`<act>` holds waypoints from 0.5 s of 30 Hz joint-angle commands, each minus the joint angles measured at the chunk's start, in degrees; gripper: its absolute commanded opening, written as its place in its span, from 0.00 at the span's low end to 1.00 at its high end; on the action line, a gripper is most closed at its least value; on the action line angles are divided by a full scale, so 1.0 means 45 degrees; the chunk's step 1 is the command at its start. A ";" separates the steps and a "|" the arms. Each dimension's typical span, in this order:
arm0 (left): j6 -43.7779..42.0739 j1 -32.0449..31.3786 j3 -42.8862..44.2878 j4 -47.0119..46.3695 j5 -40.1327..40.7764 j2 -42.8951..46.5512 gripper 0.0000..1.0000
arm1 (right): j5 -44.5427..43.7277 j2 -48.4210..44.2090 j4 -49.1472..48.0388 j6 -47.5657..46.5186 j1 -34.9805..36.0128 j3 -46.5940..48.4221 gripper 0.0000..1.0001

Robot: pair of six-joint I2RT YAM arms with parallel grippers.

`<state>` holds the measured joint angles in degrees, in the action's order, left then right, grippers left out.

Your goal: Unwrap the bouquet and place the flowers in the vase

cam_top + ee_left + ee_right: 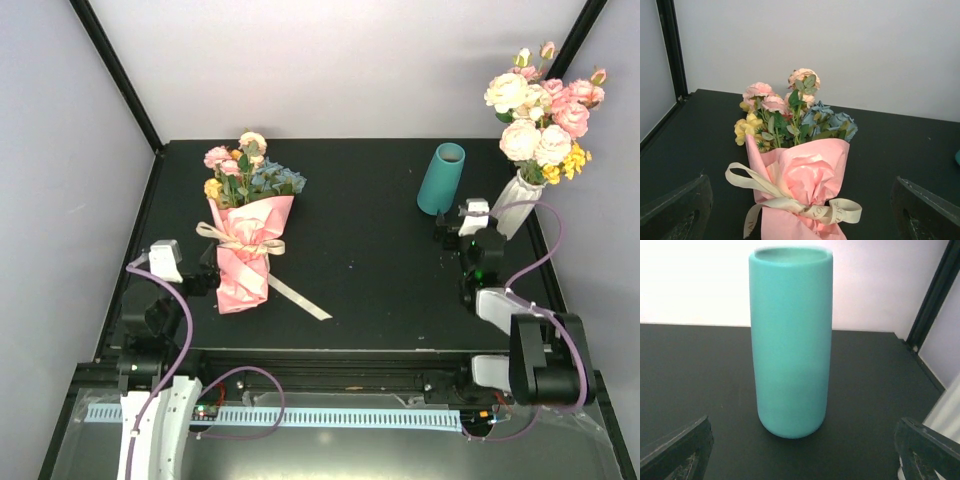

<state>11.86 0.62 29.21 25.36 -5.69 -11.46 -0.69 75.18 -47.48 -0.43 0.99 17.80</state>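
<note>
The bouquet [248,250] lies on the black table [370,270], wrapped in pink paper [807,172] and tied with a cream ribbon [790,204]. Its flowers [790,112], pink, yellow and blue, point to the back. My left gripper [207,272] is raised at the bouquet's near left end. In the left wrist view that gripper [800,200] is open, with the wrap ahead between the wide fingers [677,210], untouched. The teal vase [441,179] stands upright at the back right. My right gripper [452,228] is just in front of it, open, and the vase [790,340] is ahead of the jaws.
A white ribbed vase [517,205] holding large pink and cream roses [545,110] stands right of the teal vase, close to my right arm. A loose ribbon tail [300,297] trails toward the table's front. Black frame posts stand at the back corners.
</note>
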 commanded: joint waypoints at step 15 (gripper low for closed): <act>0.1626 -0.0045 0.0924 0.2146 0.0150 -0.1132 0.99 | 0.5107 -0.3016 1.0952 0.6659 0.1565 0.5437 1.00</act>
<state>15.90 0.62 29.56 30.57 -6.22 -15.31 10.76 61.12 -5.74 19.79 7.97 41.15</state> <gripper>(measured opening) 0.989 0.997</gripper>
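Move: The ribbon bow on the bouquet lies roughly 53 cm to the right hand's left, about level with it in reach and 8 cm lower. The teal vase stands about 10 cm straight ahead of that hand, its middle a little lower; the white vase is some 15 cm to its right and 5 cm ahead. From the left hand the bow is around 14 cm ahead, 4 cm right and 20 cm below, with the blossoms about 20 cm beyond the bow. Upward first, then swinging left, the open right hand climbs about 10 cm and shifts some 8 cm left, out from in front of the teal vase and towards the bouquet, rolling its left side up about 20 degrees while turning left. The open left hand hangs nearly still, then sinks about 3 cm towards the bow, tipping down slightly. ##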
